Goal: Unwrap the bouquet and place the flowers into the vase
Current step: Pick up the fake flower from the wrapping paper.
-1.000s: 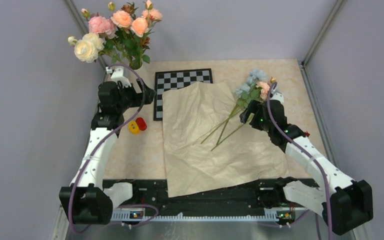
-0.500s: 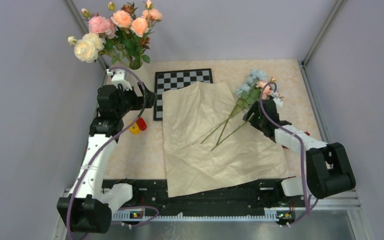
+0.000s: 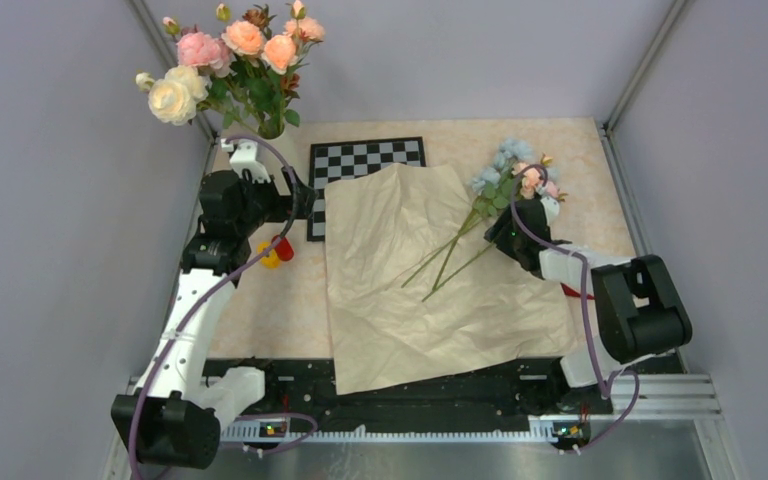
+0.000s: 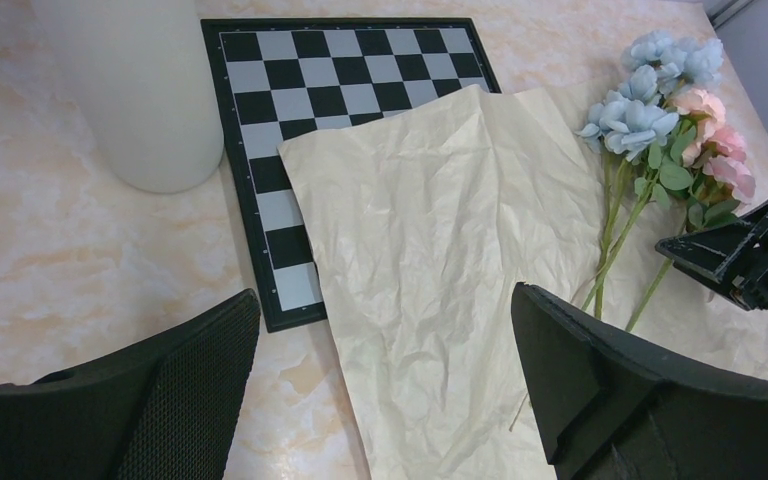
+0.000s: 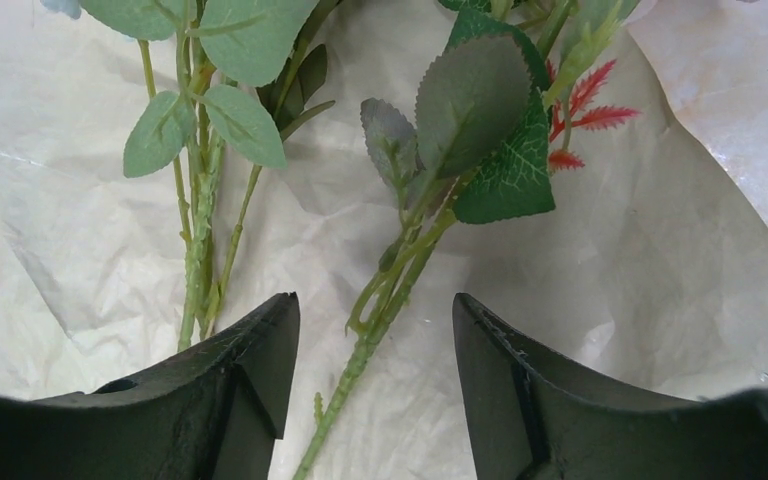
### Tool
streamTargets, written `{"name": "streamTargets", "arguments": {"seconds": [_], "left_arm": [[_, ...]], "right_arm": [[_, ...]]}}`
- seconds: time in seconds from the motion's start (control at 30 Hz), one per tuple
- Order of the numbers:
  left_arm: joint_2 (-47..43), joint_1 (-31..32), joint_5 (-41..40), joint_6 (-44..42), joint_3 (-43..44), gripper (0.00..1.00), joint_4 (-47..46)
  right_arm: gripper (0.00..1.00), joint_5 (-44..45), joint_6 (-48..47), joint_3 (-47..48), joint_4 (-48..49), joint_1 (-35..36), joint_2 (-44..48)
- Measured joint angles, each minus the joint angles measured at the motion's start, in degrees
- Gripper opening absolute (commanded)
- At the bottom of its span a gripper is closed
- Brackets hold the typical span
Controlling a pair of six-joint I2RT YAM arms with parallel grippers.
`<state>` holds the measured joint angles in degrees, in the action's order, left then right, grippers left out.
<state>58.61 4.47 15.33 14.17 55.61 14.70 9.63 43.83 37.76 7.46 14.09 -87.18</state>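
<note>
The bouquet lies unwrapped. Its crinkled beige paper [image 3: 430, 290] is spread flat mid-table. The flowers [image 3: 508, 178], pale blue and pink blooms on thin green stems, rest on the paper's far right part. My right gripper [image 3: 508, 230] is low over the stems. In the right wrist view it [image 5: 372, 305] is open, with one green stem [image 5: 385, 300] between the jaws and touching neither. My left gripper [image 3: 298, 200] hovers wide open [image 4: 385, 300] near the paper's left edge, holding nothing. The white vase [image 4: 140, 90] stands at the back left, largely hidden in the top view.
A chessboard [image 3: 365, 160] lies at the back, partly under the paper. Large cream, pink and peach roses [image 3: 230, 60] rise at the back left corner. Small red [image 3: 283, 246] and yellow [image 3: 268, 260] objects sit by the left arm. Walls enclose both sides.
The right arm has folded back at the elbow. Its gripper stays over the stems and its jaws have narrowed around one stem. The left arm has shifted slightly.
</note>
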Motion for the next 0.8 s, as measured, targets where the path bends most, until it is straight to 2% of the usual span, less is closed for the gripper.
{"name": "streamTargets", "arguments": {"seconds": [0.33,0.5,0.7,0.8], "left_arm": [[0.0,0.0,-0.4,-0.4,0.0,0.99,0.0],[0.0,0.0,-0.9,-0.4,0.0,0.99,0.0],[0.0,0.0,-1.3,-0.4,0.0,0.99,0.0],[0.0,0.0,-1.3,-0.6,0.0,0.99,0.1]], "right_arm": [[0.43,0.7,1.7,0.0,3.5,0.0,-2.7],[0.31,1.5,3.0,0.0,3.9,0.0,-3.1],[0.25,4.3,5.3,-0.3,4.0,0.0,-3.1],[0.15,4.9,6.0,-0.7,4.0,0.0,-3.1]]}}
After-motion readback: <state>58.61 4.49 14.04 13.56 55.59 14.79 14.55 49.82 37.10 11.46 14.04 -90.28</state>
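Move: The right hand's open fingers straddle the pink flower's thin stem, about 1 cm ahead of its hand point and 2 cm below. The stems of the blue flowers lie about 7 cm to that hand's left and 4 cm farther out; the pink heads are some 14 cm ahead and 10 cm to its right. From the idle left hand, the pink flower's stem is some 42 cm to the right, 4 cm ahead and 25 cm lower. Ease the right gripper about 1 cm forward and 1 cm down to the pink flower's stem while closing the fingers steadily from just over half open to about a quarter. Near the end, swing the wrist some 10 degrees clockwise and shift 1 cm right, bringing the stem into line between the narrowing fingertips, its side against the left finger. ##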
